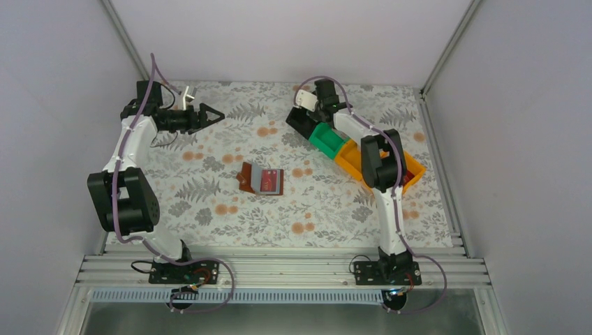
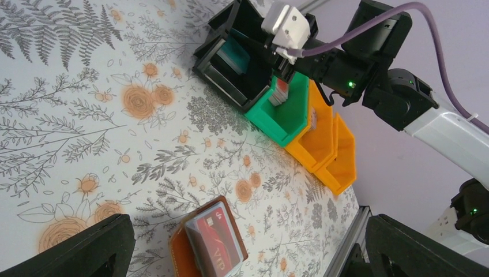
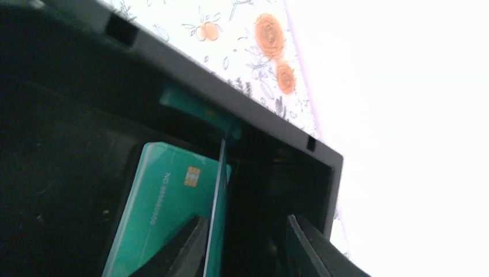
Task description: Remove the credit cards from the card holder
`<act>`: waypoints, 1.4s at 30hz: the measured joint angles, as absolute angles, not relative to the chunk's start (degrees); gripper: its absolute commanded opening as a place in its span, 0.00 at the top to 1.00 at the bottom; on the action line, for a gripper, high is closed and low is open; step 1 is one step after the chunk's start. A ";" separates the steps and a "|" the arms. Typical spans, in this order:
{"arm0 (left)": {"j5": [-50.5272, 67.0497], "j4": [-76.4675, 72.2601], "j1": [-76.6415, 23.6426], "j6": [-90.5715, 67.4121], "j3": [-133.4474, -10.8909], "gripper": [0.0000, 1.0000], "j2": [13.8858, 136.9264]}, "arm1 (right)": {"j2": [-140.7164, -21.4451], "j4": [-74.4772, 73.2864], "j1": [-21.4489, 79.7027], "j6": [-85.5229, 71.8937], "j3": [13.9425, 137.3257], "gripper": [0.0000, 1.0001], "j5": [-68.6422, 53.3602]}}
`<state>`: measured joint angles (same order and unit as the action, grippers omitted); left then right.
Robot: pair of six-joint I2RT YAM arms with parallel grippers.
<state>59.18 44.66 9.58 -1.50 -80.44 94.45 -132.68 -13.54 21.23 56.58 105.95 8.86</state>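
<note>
The brown card holder (image 1: pixel 246 178) lies open in the middle of the table, with a red credit card (image 1: pixel 271 181) showing in its clear pocket. The left wrist view has it low in the frame, the card holder (image 2: pixel 183 257) with the red card (image 2: pixel 218 242) on top. My left gripper (image 1: pixel 209 115) hovers open at the far left, well away from it. My right gripper (image 3: pixel 245 222) reaches into the black bin (image 3: pixel 230 109) with its jaws apart. A teal card (image 3: pixel 218 208) stands edge-on against the left finger. Another teal card (image 3: pixel 161 202) lies flat in the bin.
A row of bins runs diagonally at the far right: black bin (image 1: pixel 299 124), green bin (image 1: pixel 327 139), orange bins (image 1: pixel 415 171). The right arm stretches over them. Metal rails line the table's right and near edges.
</note>
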 measured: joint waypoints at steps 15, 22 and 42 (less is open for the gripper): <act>60.20 44.66 9.58 -1.50 -80.42 0.00 94.45 | -130.82 -15.77 20.93 56.01 105.95 0.38 4.49; 60.55 44.64 9.58 -1.45 -80.42 0.00 94.45 | -129.40 -20.12 20.86 51.46 107.33 0.39 -1.76; 61.93 44.66 9.58 -0.82 -80.31 0.00 94.45 | -140.00 -37.76 19.81 1.96 127.83 0.29 1.13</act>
<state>61.93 44.66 9.58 -0.82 -80.31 94.45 -140.00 -37.76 19.81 1.96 127.83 1.13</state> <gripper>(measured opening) 0.998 0.663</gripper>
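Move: The teal card just being let go stands on edge in the black box, its middle about 3 cm ahead of the right hand and 2 cm below it. Another teal card lies flat, roughly 3 cm ahead, 2 cm left and 5 cm below. The green box is some 8 cm back and 8 cm to the right, 5 cm down. From the left hand, the standing card lies about 24 cm ahead, 33 cm right and 17 cm lower. The teal card is left in the black box as the right fingers open further, to about two thirds. The hand eases back and left about 2 cm, lifts to some 11 cm while coming forward again, then sinks about 10 cm over the box. It rolls its left side up about 40 degrees, turns clockwise some 35 and tips down, ending open above the card; contact can't be seen. ##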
